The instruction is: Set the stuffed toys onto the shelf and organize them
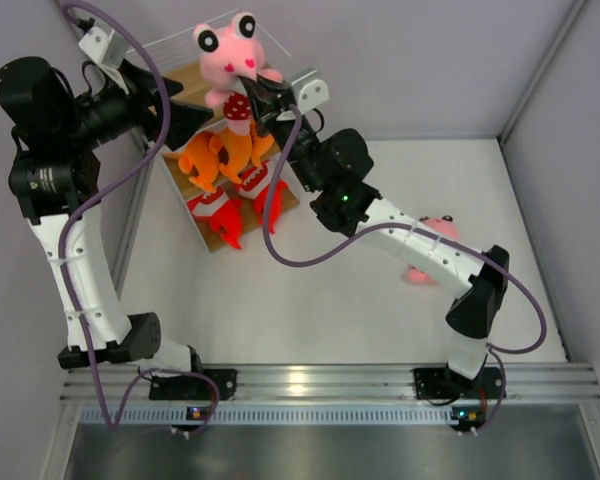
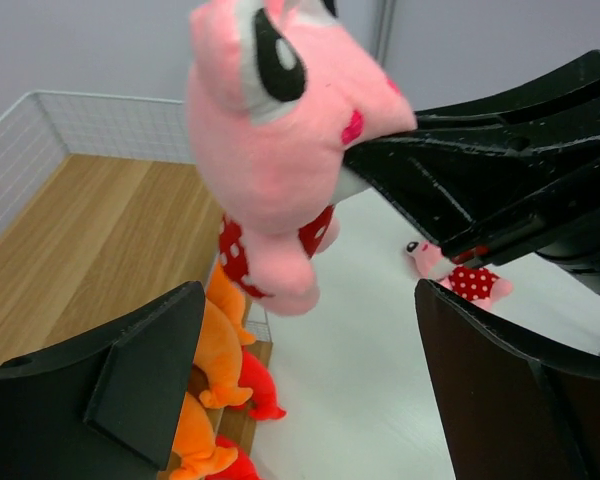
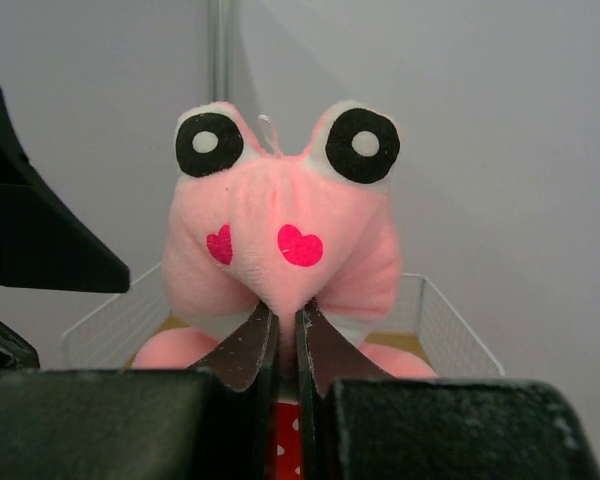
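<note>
My right gripper [image 1: 252, 97] is shut on a pink animal in a red polka-dot dress [image 1: 235, 52] and holds it over the top tier of the shelf [image 1: 185, 80]. In the right wrist view the gripper [image 3: 287, 325] pinches the fabric under the toy's snout [image 3: 285, 235]. My left gripper [image 1: 175, 108] is open and empty beside the shelf top, close to the toy [image 2: 280, 140]. Orange sharks [image 1: 220, 155] and red sharks [image 1: 230, 208] lie on the lower tiers. A second pink animal [image 1: 438, 240] lies on the table, partly hidden by my right arm; it also shows in the left wrist view [image 2: 467, 280].
The shelf stands at the back left against the grey wall; its top board [image 2: 90, 240] has a white wire rim [image 3: 442, 318]. Grey walls close the table at back and sides. The left gripper's finger [image 3: 40, 235] is close to the held toy's left.
</note>
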`<state>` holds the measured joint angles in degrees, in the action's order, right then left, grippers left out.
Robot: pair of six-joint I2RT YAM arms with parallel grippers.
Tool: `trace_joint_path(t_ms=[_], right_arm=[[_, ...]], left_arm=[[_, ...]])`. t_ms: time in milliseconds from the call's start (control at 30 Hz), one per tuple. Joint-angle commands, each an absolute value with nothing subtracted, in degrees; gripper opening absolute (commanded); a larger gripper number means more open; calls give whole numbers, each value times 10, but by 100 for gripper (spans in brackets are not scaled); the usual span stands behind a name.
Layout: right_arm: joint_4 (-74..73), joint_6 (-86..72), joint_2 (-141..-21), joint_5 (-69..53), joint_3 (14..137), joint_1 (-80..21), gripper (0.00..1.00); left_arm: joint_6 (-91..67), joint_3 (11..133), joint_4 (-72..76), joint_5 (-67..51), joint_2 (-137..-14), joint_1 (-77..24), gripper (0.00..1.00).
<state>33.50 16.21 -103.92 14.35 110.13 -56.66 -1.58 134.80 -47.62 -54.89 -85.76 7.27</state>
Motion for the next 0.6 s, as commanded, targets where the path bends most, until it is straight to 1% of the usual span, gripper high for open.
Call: trace_joint_path(t_ms=[0, 33, 133, 167, 300, 333, 400, 433, 467, 567], right_arm=[[352, 127, -1038, 155, 1112, -584, 0], [356, 120, -1040, 149, 1111, -585, 0], [352, 113, -1052, 130, 1127, -587, 0], [352, 114, -1053, 122, 1128, -590, 0], [348, 128, -1054, 110, 1124, -600, 0], [348, 128, -1054, 109, 1122, -603, 0], [362, 127, -1051, 111, 1111, -609, 0], [367, 122, -1051, 111, 1108, -610, 0], [370, 119, -1051, 109, 1107, -610, 0], [374, 109, -1051, 98, 1110, -610, 0]], left_arm=[[-4, 1334, -467, -600, -839, 50, 93], [13, 1329, -468, -603, -829, 46, 94], [28, 1325, -468, -575, -823, 40, 95], [32, 1327, -467, -545, -825, 40, 95], [11, 1331, -434, -498, -835, 40, 93], [3, 1330, -416, -494, -835, 40, 91], [3, 1330, -408, -507, -840, 40, 79], [2, 1329, -408, -508, -842, 40, 62], [3, 1325, -408, -506, -841, 40, 56], [17, 1302, -407, -484, -834, 40, 57]])
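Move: The pink frog toy hangs muzzle-pinched from the right fingers, its middle some 3 cm ahead and 3 cm left of them. The open left fingers lie about 12 cm left and 3 cm back of the right ones, roughly level; from them the toy is about 5 cm ahead, 9 cm right and slightly above. From the left hand, the shelf's top board is centred about 15 cm ahead, 3 cm right and 17 cm below. The frog toy, still gripped at the muzzle, is carried about 4 cm left, somewhat back and a little down by the right hand, towards the left fingers, turning slightly counter-clockwise. The left hand shifts about 2.5 cm right and back, then mostly returns; its wrist tips up some 5 degrees and its fingers close to a little over half open around the toy's near side. Firm contact there isn't clear. ##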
